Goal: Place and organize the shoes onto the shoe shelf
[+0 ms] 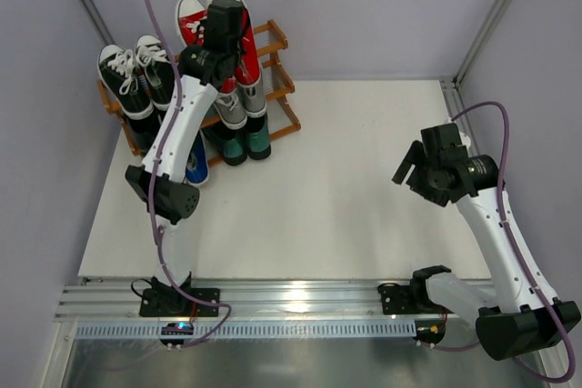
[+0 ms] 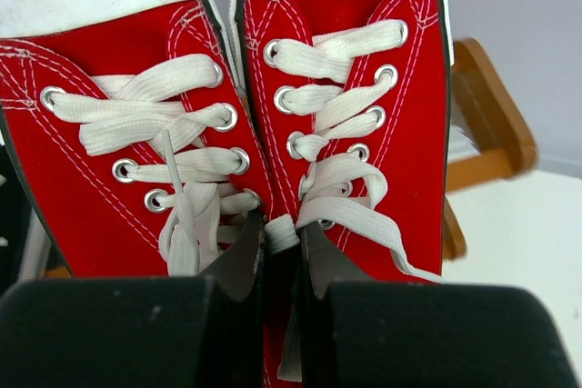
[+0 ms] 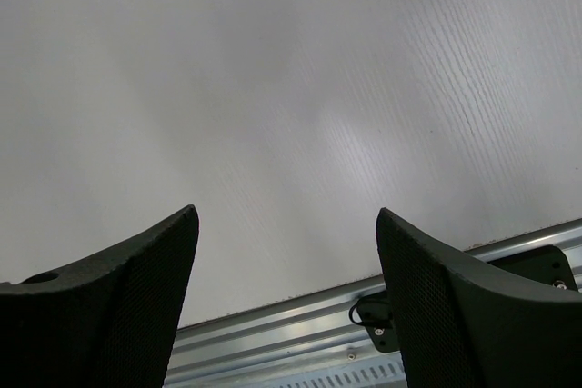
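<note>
The pair of red sneakers (image 1: 193,17) (image 2: 364,134) with white laces is held toes away just above the top tier of the orange-brown shoe shelf (image 1: 277,40) (image 2: 491,124). My left gripper (image 1: 223,8) (image 2: 282,229) is shut on the red sneakers, pinching the inner edges and a white lace where the two shoes meet. Black-and-white sneakers (image 1: 136,74) sit at the shelf's left end. Grey sneakers (image 1: 232,108) and dark green loafers (image 1: 250,144) fill the lower tiers on the right, and a blue sneaker (image 1: 196,166) shows beside my left arm. Over the bare table at the right hangs my right gripper (image 1: 407,164) (image 3: 286,224), open and holding nothing.
The white table top (image 1: 346,188) stretches from the shelf to the right arm. A metal rail (image 1: 300,302) (image 3: 300,333) runs along the near edge. Grey walls close the back and both sides.
</note>
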You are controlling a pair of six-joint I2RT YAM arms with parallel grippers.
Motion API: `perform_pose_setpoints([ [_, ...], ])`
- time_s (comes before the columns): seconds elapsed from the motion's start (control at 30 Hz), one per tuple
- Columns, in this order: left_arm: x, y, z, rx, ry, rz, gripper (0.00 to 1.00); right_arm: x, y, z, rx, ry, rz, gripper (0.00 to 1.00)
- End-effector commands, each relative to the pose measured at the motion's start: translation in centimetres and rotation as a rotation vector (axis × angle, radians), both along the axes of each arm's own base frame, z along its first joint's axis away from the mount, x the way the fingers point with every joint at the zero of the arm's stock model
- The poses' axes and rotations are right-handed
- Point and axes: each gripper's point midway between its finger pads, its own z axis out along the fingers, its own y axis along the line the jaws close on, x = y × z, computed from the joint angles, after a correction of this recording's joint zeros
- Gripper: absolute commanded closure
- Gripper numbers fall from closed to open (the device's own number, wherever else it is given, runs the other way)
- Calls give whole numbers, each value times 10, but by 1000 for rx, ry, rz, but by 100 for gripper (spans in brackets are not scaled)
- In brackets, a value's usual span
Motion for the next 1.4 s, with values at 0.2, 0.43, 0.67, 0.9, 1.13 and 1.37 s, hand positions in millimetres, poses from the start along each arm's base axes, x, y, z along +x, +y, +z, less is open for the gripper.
perform_pose_setpoints([
  [0.2,27,39,100,-92,-350,61,100,12,10,5,38,-36,41,21],
  [0.43,41,38,77,-102,-313,68,100,25,19,0,59,-26,76,21],
  [0.67,54,37,61,-182,-300,75,100,34,20,0,42,-23,116,21],
  [0.9,58,32,41,-209,-249,85,99,41,25,-4,51,-23,140,21],
  [1.13,56,17,32,-304,-216,40,91,47,29,-15,71,-12,156,21],
  [1.37,51,17,34,-348,-208,47,68,48,24,-29,88,1,154,21],
])
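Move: The left hand already holds the red shoes over the rack, pinched together at their inner sides. Their place, the empty right part of the top tier, lies about 6 cm ahead, 2 cm left and 6 cm below. The black sneakers sit on that tier some 24 cm left and 2 cm back; the grey shoes are one tier down, about 4 cm back, 1 cm right and 18 cm below. From the right hand the place is roughly 35 cm ahead, 47 cm left and 12 cm up. Still pinching the red pair, the left hand carries it some 6 cm forward and a little left, the leftward part coming first, then lowers it about 2 cm onto the top tier. Near the end it rolls about 13 degrees, left side down, and the fingers start to open. The empty, open right hand drifts about 5 cm forward and left, sinking slightly. ##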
